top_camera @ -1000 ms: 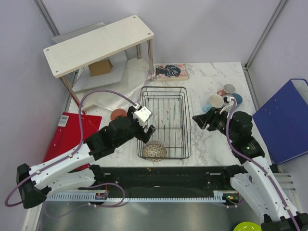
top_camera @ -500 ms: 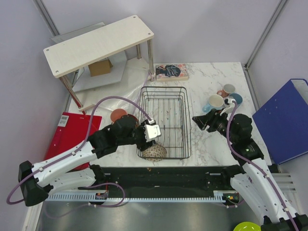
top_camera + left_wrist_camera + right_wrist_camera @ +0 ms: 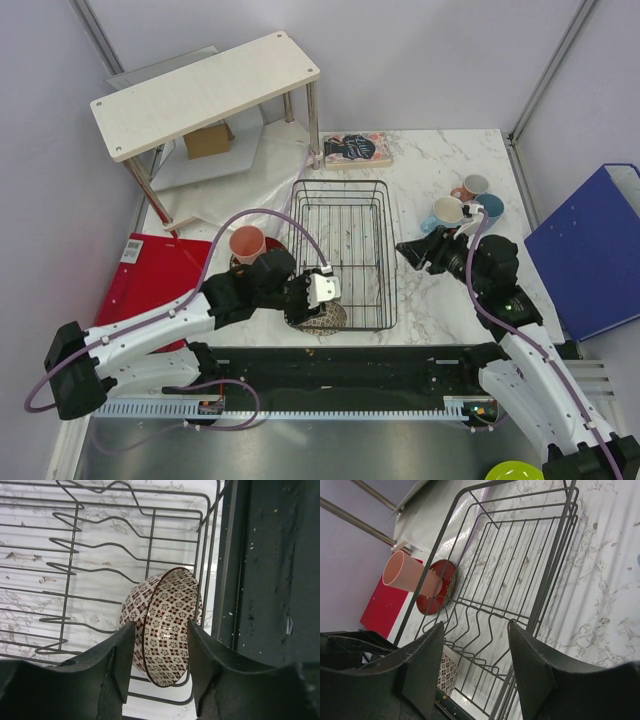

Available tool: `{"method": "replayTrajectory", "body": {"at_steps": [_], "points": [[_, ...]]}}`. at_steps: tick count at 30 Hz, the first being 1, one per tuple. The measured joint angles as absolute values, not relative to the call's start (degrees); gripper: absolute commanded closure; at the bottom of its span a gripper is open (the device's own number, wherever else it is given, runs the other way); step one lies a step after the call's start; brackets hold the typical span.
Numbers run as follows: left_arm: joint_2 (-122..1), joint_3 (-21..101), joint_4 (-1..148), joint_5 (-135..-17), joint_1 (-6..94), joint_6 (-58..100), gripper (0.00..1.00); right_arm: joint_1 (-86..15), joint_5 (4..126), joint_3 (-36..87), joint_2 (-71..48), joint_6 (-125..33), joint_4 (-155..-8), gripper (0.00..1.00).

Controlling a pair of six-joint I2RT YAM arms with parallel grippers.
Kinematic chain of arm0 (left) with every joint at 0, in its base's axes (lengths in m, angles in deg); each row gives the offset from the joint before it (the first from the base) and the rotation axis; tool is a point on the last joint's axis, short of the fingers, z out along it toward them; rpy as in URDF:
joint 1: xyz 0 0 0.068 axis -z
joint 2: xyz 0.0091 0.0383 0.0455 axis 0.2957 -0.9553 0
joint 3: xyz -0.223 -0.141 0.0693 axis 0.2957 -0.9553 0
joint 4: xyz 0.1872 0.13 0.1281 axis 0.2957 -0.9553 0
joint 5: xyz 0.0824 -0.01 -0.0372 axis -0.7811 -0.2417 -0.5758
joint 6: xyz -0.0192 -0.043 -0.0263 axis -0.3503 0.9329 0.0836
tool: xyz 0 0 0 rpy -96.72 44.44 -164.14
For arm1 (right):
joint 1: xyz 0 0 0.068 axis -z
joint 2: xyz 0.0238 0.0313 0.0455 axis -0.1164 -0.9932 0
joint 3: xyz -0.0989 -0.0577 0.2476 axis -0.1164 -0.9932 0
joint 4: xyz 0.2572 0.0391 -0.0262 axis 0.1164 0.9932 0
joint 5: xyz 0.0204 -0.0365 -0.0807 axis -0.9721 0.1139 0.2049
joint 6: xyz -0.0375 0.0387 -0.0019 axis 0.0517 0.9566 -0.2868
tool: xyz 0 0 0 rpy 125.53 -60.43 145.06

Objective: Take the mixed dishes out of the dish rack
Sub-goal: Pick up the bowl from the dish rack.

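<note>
The black wire dish rack (image 3: 345, 235) stands mid-table. The speckled bowl (image 3: 330, 320) leans on edge in its near left corner, and it sits in the middle of the left wrist view (image 3: 167, 605). My left gripper (image 3: 312, 304) is open with one finger on each side of the bowl's rim (image 3: 160, 630), not touching. The salmon-pink tumbler (image 3: 246, 243) stands on the dark red plate (image 3: 274, 250) left of the rack. A salmon-pink mug (image 3: 472, 187) and two light blue mugs (image 3: 447, 212) sit right of the rack. My right gripper (image 3: 413, 250) is open and empty beside the rack's right side.
A white wooden shelf (image 3: 205, 95) stands at the back left with a cardboard box (image 3: 208, 140) under it. A book (image 3: 357, 150) lies behind the rack. A red board (image 3: 150, 280) lies left, a blue binder (image 3: 590, 250) right. A black rail (image 3: 340, 365) runs along the near edge.
My left gripper has swung down and toward the near left corner of the rack and now straddles the bowl. The tumbler came more fully into view. The right arm has barely moved.
</note>
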State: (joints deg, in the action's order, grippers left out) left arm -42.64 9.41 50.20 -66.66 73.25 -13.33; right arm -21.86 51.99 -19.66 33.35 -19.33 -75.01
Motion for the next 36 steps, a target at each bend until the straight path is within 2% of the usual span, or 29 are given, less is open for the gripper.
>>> {"method": "replayTrajectory", "body": {"at_steps": [9,17,25,28,36], "points": [[-47.9,6.1,60.3,-71.8,73.7,-14.8,0.62,-21.9,52.0,-20.8,33.0,-19.0,-76.1,0.38],[-48.4,4.2,64.3,-75.6,74.8,-17.0,0.82,-21.9,52.0,-21.3,33.0,-19.0,-76.1,0.38],[-46.4,-0.4,71.1,-86.5,80.4,-20.9,0.89,-21.9,52.0,-21.8,32.7,-18.9,-76.1,0.38],[-46.4,-1.7,73.3,-90.7,82.5,-22.6,0.98,-21.9,52.0,-21.9,32.6,-18.6,-76.1,0.38],[-46.9,-3.8,77.2,-99.8,85.5,-27.0,0.98,-21.9,52.3,-22.2,33.0,-18.6,-76.0,0.37]]}}
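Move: The bowl stands on edge in the front of the rack, about 6 cm to the left hand's right, 5 cm below it and 2 cm ahead. The red plate lies some 13 cm ahead of that hand and 7 cm to its left, 11 cm lower; the pink cup on it is about 15 cm ahead, 10 cm left and 7 cm lower. From the right hand the bowl is roughly 17 cm left, 14 cm back and 14 cm below. The left fingers close on the bowl's near-left rim and pinch it, one finger outside the wall and one inside. To get there the hand goes forward and some 2.5 cm down onto the rim, then holds its height and eases on forward, about 5 cm in all, while the wrist tilts some 30 degrees, swinging the fingertips forward and up. ##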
